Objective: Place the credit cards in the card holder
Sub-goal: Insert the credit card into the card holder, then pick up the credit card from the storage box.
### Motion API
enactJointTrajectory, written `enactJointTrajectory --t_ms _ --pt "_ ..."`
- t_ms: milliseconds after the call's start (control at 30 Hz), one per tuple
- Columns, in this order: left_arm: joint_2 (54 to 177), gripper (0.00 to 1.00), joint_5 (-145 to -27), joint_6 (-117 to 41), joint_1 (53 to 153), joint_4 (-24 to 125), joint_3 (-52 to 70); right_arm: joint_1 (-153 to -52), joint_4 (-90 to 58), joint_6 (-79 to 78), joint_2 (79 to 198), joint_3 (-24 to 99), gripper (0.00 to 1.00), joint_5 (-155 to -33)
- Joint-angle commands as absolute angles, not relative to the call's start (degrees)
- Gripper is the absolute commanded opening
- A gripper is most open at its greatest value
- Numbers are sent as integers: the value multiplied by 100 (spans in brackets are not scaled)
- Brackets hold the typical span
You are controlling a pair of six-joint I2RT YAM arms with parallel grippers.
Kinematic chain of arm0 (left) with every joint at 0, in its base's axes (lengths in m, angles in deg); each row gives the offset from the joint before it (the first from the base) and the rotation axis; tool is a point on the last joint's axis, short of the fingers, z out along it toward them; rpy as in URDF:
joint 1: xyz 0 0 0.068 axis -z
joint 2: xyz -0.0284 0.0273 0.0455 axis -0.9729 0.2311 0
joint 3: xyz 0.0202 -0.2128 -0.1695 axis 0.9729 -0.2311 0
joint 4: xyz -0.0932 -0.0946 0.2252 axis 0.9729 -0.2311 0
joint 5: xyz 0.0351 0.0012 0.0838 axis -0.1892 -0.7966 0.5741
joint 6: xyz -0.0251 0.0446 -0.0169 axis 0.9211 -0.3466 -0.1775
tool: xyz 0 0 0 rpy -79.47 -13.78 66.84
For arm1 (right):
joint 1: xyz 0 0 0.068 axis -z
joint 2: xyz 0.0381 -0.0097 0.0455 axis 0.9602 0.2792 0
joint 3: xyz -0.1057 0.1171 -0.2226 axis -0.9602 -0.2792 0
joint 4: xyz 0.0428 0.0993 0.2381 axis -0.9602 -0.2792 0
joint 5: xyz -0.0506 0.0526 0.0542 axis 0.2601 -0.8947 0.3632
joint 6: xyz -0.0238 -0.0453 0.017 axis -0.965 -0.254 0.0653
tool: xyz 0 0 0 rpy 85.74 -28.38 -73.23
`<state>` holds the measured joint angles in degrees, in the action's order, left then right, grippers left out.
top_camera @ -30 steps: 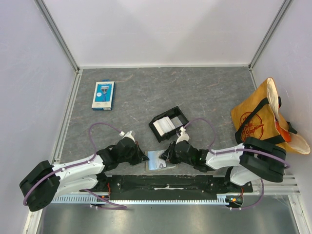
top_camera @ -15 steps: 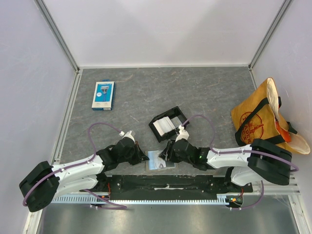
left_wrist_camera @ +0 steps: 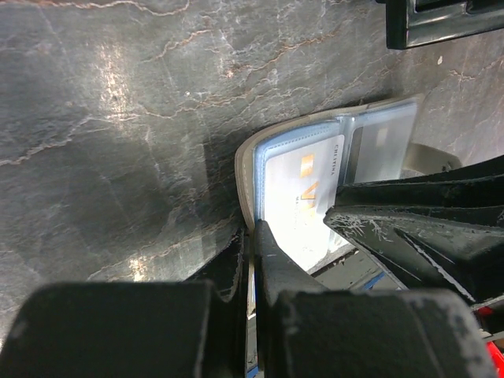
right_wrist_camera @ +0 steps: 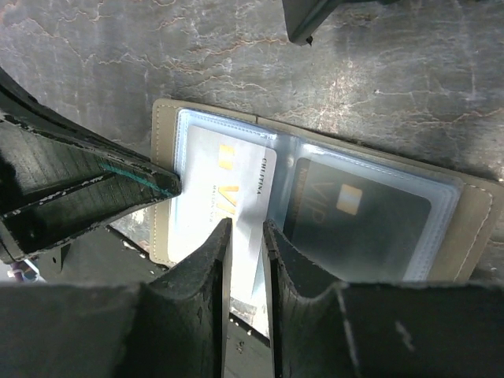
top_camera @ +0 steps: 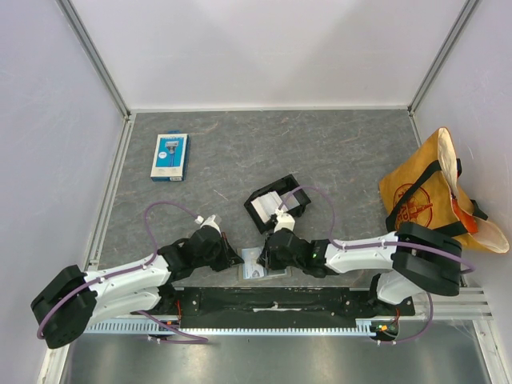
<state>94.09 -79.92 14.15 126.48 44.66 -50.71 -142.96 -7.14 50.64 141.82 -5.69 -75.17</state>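
The grey-tan card holder (top_camera: 260,264) lies open at the table's near edge. In the right wrist view (right_wrist_camera: 472,213) it shows a white card (right_wrist_camera: 224,193) in its left clear pocket and a dark grey card (right_wrist_camera: 358,209) in its right one. The white card's near end lies within the holder's edge. My left gripper (left_wrist_camera: 253,236) is shut on the holder's left cover edge (left_wrist_camera: 246,177). My right gripper (right_wrist_camera: 246,236) is nearly shut, with a narrow gap, and its tips sit at the white card's right edge. More white cards (top_camera: 268,205) lie in the black tray.
The black tray (top_camera: 294,194) sits just behind the holder. A blue-and-white retail pack (top_camera: 170,156) lies at the far left. An orange tote bag (top_camera: 428,196) stands at the right wall. Both arms crowd the near edge.
My right gripper has moved left along the near edge, over the holder's left pocket. The left gripper and the holder have stayed put.
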Motion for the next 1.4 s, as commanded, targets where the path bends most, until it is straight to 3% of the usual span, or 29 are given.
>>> enactJointTrajectory --t_ms 0,100,333,500,900,1367 --pt "9346 2 -7907 1403 12630 4549 -5094 -14401 -705 4898 14263 -108 28 -7535" --pt "9285 2 -7889 1421 12630 4523 -5111 -14384 -1082 4679 13939 -20 32 -7219" --pt "9109 2 -7810 1438 12639 4426 -5120 -13647 -2190 3362 12787 577 61 -6735" --pt "9074 2 -7783 1447 12630 4435 -5103 -12514 -2665 2201 13075 1438 73 -7365" --pt "8907 2 -7766 1342 12639 4452 -5103 -11203 -2526 1558 14552 2160 77 -9291" --pt "9118 2 -7766 1315 12621 4461 -5041 -10947 -2218 1593 15423 2275 80 -9723"
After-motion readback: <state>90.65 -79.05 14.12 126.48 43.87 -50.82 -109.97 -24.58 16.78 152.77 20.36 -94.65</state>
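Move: The white card stack in the black card box stands about 17 cm ahead of my right hand, 3 cm to its right and perhaps 2 cm above it. The silver card lying in the same box is some 19 cm ahead and 9 cm right. The open card holder lies just under my right hand, its middle about 1 cm right and 1 cm lower. From my left hand, the stack is roughly 16 cm ahead and 8 cm right. I lift my empty right hand off the card in the holder's left page and arc it forward to the card box, rising some 15 cm, travelling about 19 cm out and slightly right, then sinking over the stack. My fingers tip outward and then partly back as they spread nearly wide on either side of the cards. My left hand keeps pinching the holder's left edge, raising it about 1 cm. ##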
